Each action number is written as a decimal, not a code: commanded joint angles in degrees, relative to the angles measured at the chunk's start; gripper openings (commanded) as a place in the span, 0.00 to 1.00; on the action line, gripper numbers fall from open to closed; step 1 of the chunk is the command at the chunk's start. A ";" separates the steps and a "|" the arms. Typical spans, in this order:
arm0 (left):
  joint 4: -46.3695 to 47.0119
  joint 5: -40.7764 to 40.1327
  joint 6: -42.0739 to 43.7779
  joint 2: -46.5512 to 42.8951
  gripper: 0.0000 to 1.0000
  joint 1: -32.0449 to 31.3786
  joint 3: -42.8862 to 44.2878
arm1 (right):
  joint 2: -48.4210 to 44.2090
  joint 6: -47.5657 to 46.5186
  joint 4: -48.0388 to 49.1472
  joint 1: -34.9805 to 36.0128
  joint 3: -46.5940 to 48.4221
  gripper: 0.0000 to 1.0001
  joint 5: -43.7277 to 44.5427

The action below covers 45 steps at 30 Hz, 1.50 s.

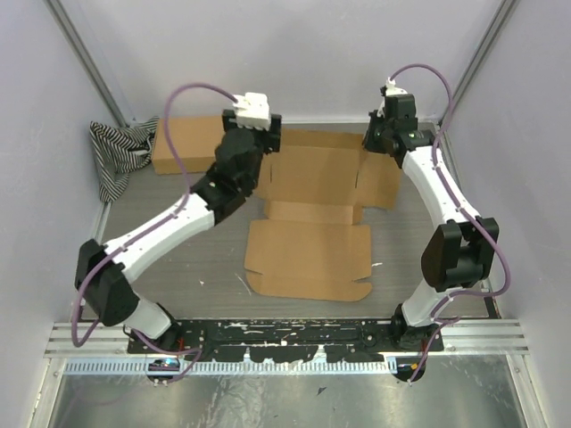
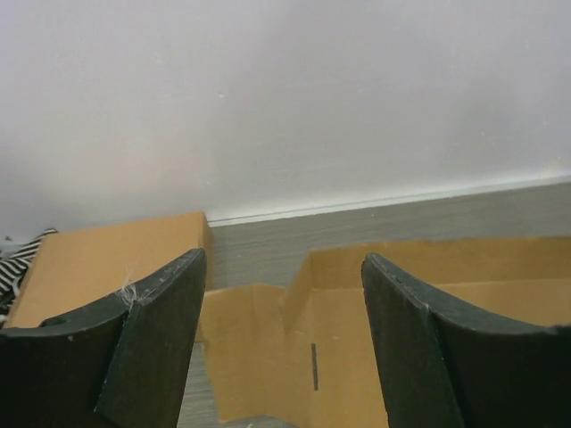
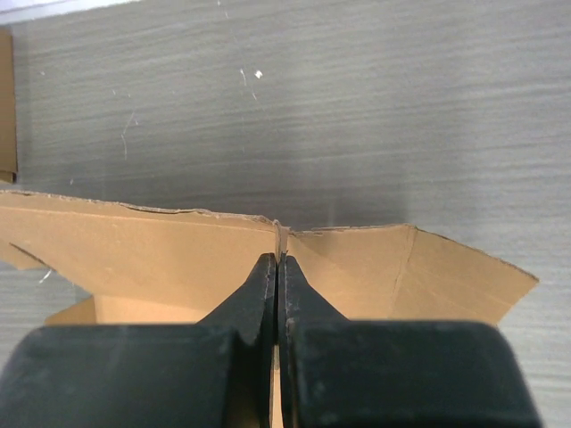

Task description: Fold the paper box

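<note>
The paper box (image 1: 308, 241) lies as a brown die-cut sheet mid-table, its far panels partly raised. My left gripper (image 1: 266, 134) hovers at its far-left corner. In the left wrist view it (image 2: 284, 259) is open, with nothing between the fingers, and beyond them are the box's slit panel (image 2: 294, 348) and a raised wall. My right gripper (image 1: 371, 140) is at the far-right corner. In the right wrist view it (image 3: 277, 260) is shut on a thin upright cardboard edge of the paper box (image 3: 134, 250), where two raised walls meet.
A second brown cardboard box (image 1: 187, 143) sits at the back left, also seen from the left wrist (image 2: 107, 267). A black-and-white striped cloth (image 1: 116, 153) is bunched beside it by the left wall. The back wall stands close behind both grippers.
</note>
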 commanded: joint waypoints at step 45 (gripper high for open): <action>-59.62 20.22 -17.39 18.58 0.49 14.25 31.33 | -18.45 -1.53 41.73 10.93 -33.82 0.01 9.70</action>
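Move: The right hand's closed fingers already pinch the raised far right corner of the paper box. The box's free far left corner stands some 23 cm to that hand's left, about level. From the open left hand, it lies roughly 8 cm ahead, 1 cm left and 14 cm below; the brown carton is about 18 cm left, 9 cm ahead and 25 cm below. The box's right side flap hangs about 5 cm right, 6 cm back and 8 cm below the right hand. Still pinching the far right corner, the right hand draws it about 4.5 cm left and 3 cm back, dipping some 6 cm and rising most of the way again while its fingers tip up 20 degrees. The left hand swings up and left, then drops steeply past its starting height towards the free far left corner, tipping down some 40 degrees and easing forward at the end, its gap narrowing but still open. ##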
